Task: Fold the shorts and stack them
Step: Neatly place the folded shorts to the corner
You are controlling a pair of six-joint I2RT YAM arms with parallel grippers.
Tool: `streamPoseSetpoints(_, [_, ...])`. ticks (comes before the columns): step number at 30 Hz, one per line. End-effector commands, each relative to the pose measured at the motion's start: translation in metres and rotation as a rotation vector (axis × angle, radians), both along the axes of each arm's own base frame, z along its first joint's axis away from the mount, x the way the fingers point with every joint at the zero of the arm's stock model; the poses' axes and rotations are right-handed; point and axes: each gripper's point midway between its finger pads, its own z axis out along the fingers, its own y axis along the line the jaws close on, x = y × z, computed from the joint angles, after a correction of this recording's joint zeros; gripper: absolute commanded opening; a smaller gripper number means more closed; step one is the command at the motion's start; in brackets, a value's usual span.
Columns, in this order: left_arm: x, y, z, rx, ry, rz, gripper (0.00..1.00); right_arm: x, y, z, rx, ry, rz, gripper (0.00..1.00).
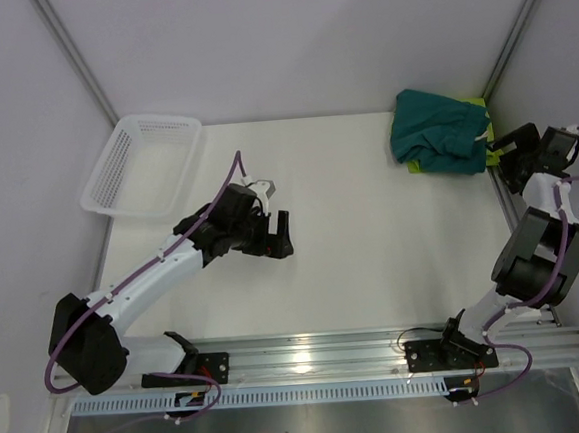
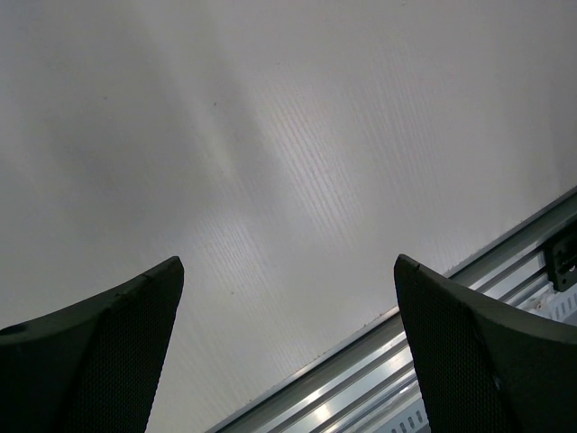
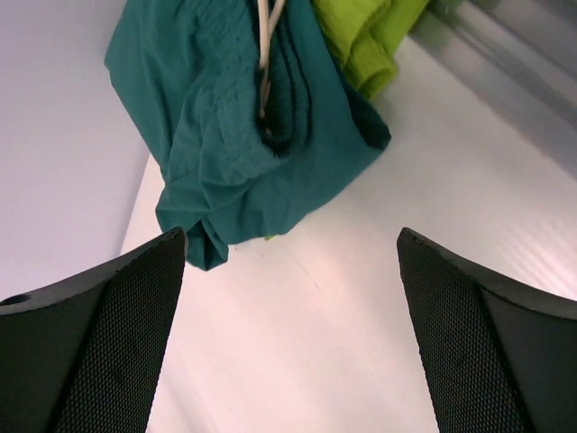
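The shorts lie in a loosely folded stack at the table's back right corner. The dark teal pair [image 1: 436,131] is on top, and the lime green pair [image 1: 478,107] peeks out from under it. In the right wrist view the teal shorts [image 3: 242,135] show a white drawstring [image 3: 264,56], with the green pair [image 3: 365,36] behind. My right gripper [image 1: 503,160] is open just beside the stack, its jaws [image 3: 288,298] over bare table and touching nothing. My left gripper [image 1: 276,240] hangs open over the middle of the table [image 2: 288,334], far from the shorts and holding nothing.
A white mesh basket [image 1: 143,164] stands at the back left, tilted against the wall. An aluminium rail [image 1: 310,347] carries both arm bases along the near edge. White walls close in the left, back and right sides.
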Motion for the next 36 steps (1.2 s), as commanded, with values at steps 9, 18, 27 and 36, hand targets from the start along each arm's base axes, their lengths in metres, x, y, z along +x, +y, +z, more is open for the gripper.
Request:
streamPoseSetpoints(9, [0.001,-0.005,0.015,-0.059,-0.047,-0.051,0.99,0.001,0.055,0.005,0.153,-0.162,-0.021,1.0])
streamPoseSetpoints(18, [-0.002,-0.001,0.018,-0.061,-0.062,-0.051,0.99,0.01,0.083,-0.036,0.285,-0.141,-0.086,0.99])
streamPoseSetpoints(27, [-0.001,-0.001,0.019,-0.067,-0.064,-0.059,0.99,0.027,0.079,-0.056,0.296,-0.193,-0.16,1.0])
streamPoseSetpoints(36, [0.0,-0.003,0.014,-0.067,-0.045,-0.064,0.99,0.058,0.065,-0.064,0.262,-0.231,-0.186,0.99])
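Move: The teal shorts, lying folded on the stack in the far right corner, have their middle about 16 cm ahead of the right hand, 10 cm to its left and 14 cm below. The lime shorts under them stick out past their right and near edges, with their middle about 15 cm ahead, 8 cm left and 16 cm down. From the left hand the teal shorts lie roughly 32 cm ahead and 44 cm to the right. Open right hand swings about 8 cm left, then sinks, 10 cm overall, towards the teal shorts' near edge, rolling. ##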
